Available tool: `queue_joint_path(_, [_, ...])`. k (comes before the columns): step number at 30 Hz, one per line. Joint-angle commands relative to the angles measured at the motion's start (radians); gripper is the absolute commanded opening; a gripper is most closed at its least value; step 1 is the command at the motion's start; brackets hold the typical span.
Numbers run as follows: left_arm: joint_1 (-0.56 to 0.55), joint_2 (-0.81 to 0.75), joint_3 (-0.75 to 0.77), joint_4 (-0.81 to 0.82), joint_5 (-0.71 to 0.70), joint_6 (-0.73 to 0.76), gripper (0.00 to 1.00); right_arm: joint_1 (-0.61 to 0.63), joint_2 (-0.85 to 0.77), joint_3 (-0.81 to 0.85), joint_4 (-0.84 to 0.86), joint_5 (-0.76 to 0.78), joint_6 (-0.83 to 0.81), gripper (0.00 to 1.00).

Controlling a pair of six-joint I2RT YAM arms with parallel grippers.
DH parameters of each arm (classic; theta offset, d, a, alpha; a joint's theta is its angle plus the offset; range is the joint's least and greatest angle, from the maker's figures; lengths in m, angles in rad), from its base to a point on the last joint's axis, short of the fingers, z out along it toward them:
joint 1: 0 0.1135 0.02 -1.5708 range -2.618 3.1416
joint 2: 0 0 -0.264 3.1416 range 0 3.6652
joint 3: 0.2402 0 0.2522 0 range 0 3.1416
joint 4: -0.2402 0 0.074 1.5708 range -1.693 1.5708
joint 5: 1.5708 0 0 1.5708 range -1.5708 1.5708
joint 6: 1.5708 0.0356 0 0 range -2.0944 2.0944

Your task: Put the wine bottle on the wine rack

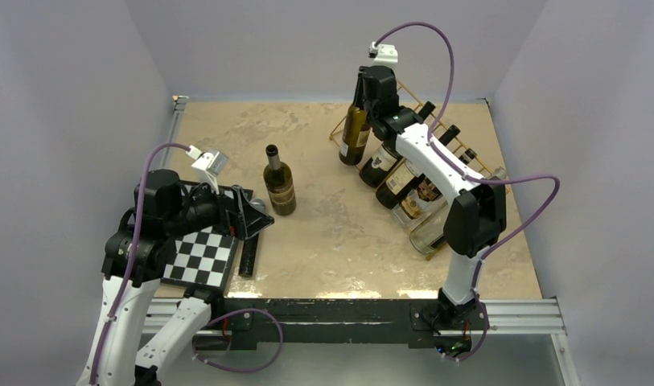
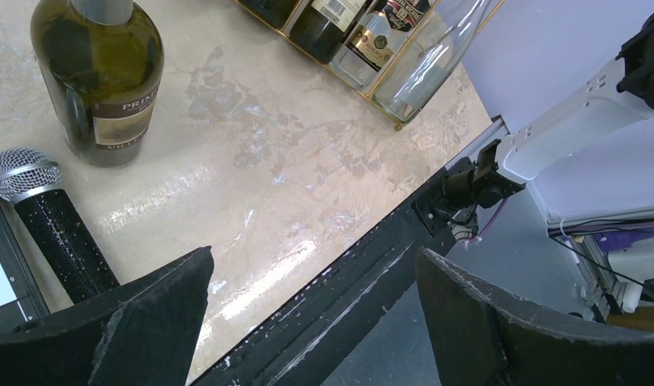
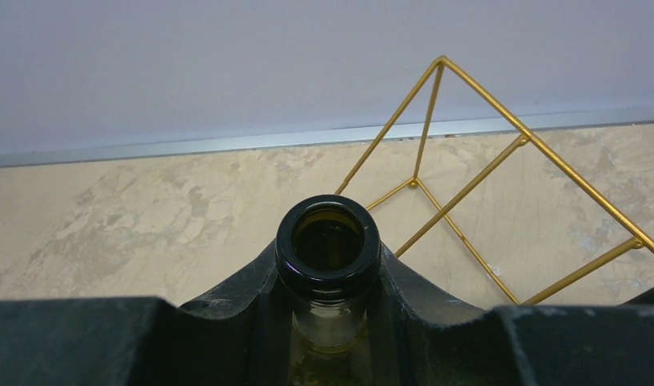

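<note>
My right gripper [image 1: 362, 90] is shut on the neck of a dark green wine bottle [image 1: 355, 135]. It holds the bottle nearly upright at the far left end of the gold wire wine rack [image 1: 337, 129]. In the right wrist view the bottle's open mouth [image 3: 327, 240] sits between my closed fingers [image 3: 436, 310], with the gold rack frame [image 3: 468, 186] just right of it. A second wine bottle [image 1: 279, 183] stands upright mid-table and also shows in the left wrist view [image 2: 98, 76]. My left gripper [image 1: 244, 211] is open and empty [image 2: 315, 322] above the microphone and the chessboard's right edge.
Several bottles [image 1: 400, 181] lie side by side in the rack, which also shows in the left wrist view [image 2: 364, 91]. A black-and-white chessboard [image 1: 199, 256] lies at near left. A microphone [image 1: 249, 253] lies beside it [image 2: 42, 209]. Purple walls enclose the table.
</note>
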State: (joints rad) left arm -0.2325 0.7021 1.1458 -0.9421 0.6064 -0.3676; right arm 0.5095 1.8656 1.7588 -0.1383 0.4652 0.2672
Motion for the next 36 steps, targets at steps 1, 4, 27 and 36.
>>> queue_joint_path(1, [-0.007,0.026,0.026,0.046,0.028,-0.015,0.99,-0.023,-0.026,0.055,0.106,0.028,0.063,0.00])
queue_joint_path(4, [-0.007,0.026,0.029,0.048,0.032,-0.014,0.99,-0.032,-0.015,0.040,0.127,0.028,0.076,0.00])
queue_joint_path(27, [-0.008,0.025,0.020,0.062,0.048,-0.017,0.99,-0.065,0.036,0.012,0.010,0.024,0.183,0.15])
queue_joint_path(36, [-0.007,0.022,-0.003,0.062,0.035,-0.016,0.99,-0.096,0.028,-0.046,-0.043,0.017,0.293,0.28])
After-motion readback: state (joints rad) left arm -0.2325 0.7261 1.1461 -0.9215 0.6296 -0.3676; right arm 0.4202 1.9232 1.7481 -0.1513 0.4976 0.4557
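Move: The right gripper holds the wine bottle by its neck. The middle of the next free wine rack slot lies about 6 cm to its right, 2 cm back and 15 cm below. The rack's far-left top corner stands roughly 7 cm ahead, 5 cm right and 5 cm below. The nearest racked bottle is some 11 cm right, 7 cm back and 14 cm below. From the left gripper that slot is about 35 cm ahead, 28 cm right and 15 cm below. Keep the right gripper shut on the bottle's neck and ease it right, then dip it forward and down, then swing it right again towards the free slot beside the racked bottles: about 4 cm right and nearly as far down, 2.5 cm forward in all. Turn the hand some 10 degrees clockwise and roll its left side up so the bottle leans right. ##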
